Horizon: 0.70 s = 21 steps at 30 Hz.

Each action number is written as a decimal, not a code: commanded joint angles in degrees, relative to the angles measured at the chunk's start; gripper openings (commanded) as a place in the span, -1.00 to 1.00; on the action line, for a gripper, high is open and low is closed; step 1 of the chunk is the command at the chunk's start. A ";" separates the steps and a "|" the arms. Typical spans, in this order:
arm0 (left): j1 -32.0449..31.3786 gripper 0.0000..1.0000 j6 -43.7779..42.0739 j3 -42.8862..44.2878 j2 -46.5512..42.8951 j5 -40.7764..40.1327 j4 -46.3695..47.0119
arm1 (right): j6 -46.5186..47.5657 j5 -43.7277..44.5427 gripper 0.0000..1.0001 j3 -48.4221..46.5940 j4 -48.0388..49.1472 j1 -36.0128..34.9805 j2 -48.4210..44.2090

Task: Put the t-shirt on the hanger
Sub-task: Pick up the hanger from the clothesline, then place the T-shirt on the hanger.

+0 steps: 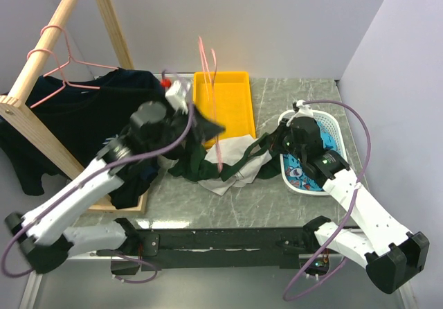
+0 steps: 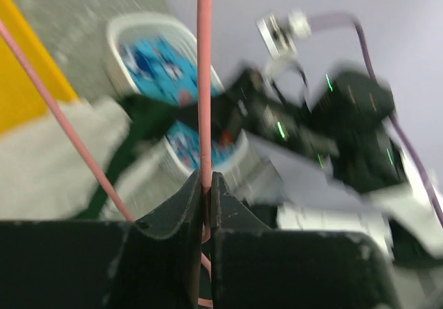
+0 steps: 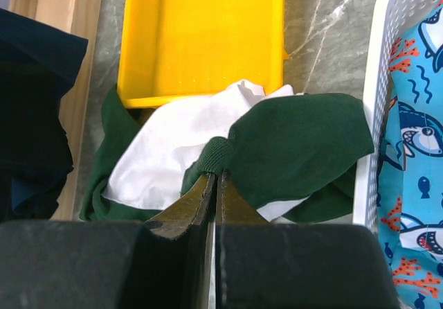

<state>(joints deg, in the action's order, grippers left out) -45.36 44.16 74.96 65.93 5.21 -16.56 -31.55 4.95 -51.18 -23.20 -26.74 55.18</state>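
The pink wire hanger (image 1: 219,149) stands upright over the table's middle, its top reaching past the yellow tray. My left gripper (image 1: 211,125) is shut on one of its wires; in the left wrist view the hanger (image 2: 205,80) runs straight up from between the closed fingers (image 2: 205,177). The t-shirt (image 1: 228,167), dark green with white parts, lies crumpled on the table just in front of the tray. My right gripper (image 1: 266,143) is shut on the ribbed green collar edge, seen in the right wrist view at the fingertips (image 3: 215,176) with the t-shirt (image 3: 297,136) bunched beyond.
A yellow tray (image 1: 235,101) sits behind the shirt. To the right stands a white basket (image 1: 332,125) holding a blue patterned cloth (image 3: 415,149). At left, a wooden rack (image 1: 41,53) carries a black shirt (image 1: 76,115) on another pink hanger (image 1: 69,73).
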 commanded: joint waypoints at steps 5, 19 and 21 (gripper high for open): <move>-4.73 -0.98 1.97 -16.84 -22.14 23.95 -6.11 | 5.53 0.24 -0.95 2.05 3.77 0.29 -1.92; -6.05 -0.98 12.00 -31.45 -40.09 39.78 -6.31 | 13.44 -1.18 -1.00 -1.82 6.41 -4.63 2.39; -6.23 -0.98 11.83 -33.03 -39.31 41.28 -5.16 | 14.23 1.10 -1.00 -2.96 5.89 -7.09 3.00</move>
<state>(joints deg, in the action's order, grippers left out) -51.27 54.81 43.90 25.87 41.43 -24.71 -20.67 2.98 -49.63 -19.16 -30.33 57.36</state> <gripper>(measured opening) 0.102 0.029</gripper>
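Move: Lying almost beneath the left hand, the t-shirt for the held hanger is about 4 cm ahead, 3 cm right and some 37 cm below; the yellow tray lies roughly 26 cm ahead, 1 cm right. The dark shirts on the rack hang about 29 cm left and 6 cm ahead, some 20 cm lower. From the right hand, the t-shirt's middle is about 12 cm left, level fore-and-aft and 20 cm below. Drawing quickly back by some 24 cm from above the t-shirt to over the table's front edge, the left hand keeps the hanger pinched, drifts left, sinks about 7 cm and turns clockwise some 40 degrees, easing off at the end. The right hand keeps hold of the shirt's ribbed green edge, shifting a couple of centimetres left and turning slightly counter-clockwise, its left side dipping. ##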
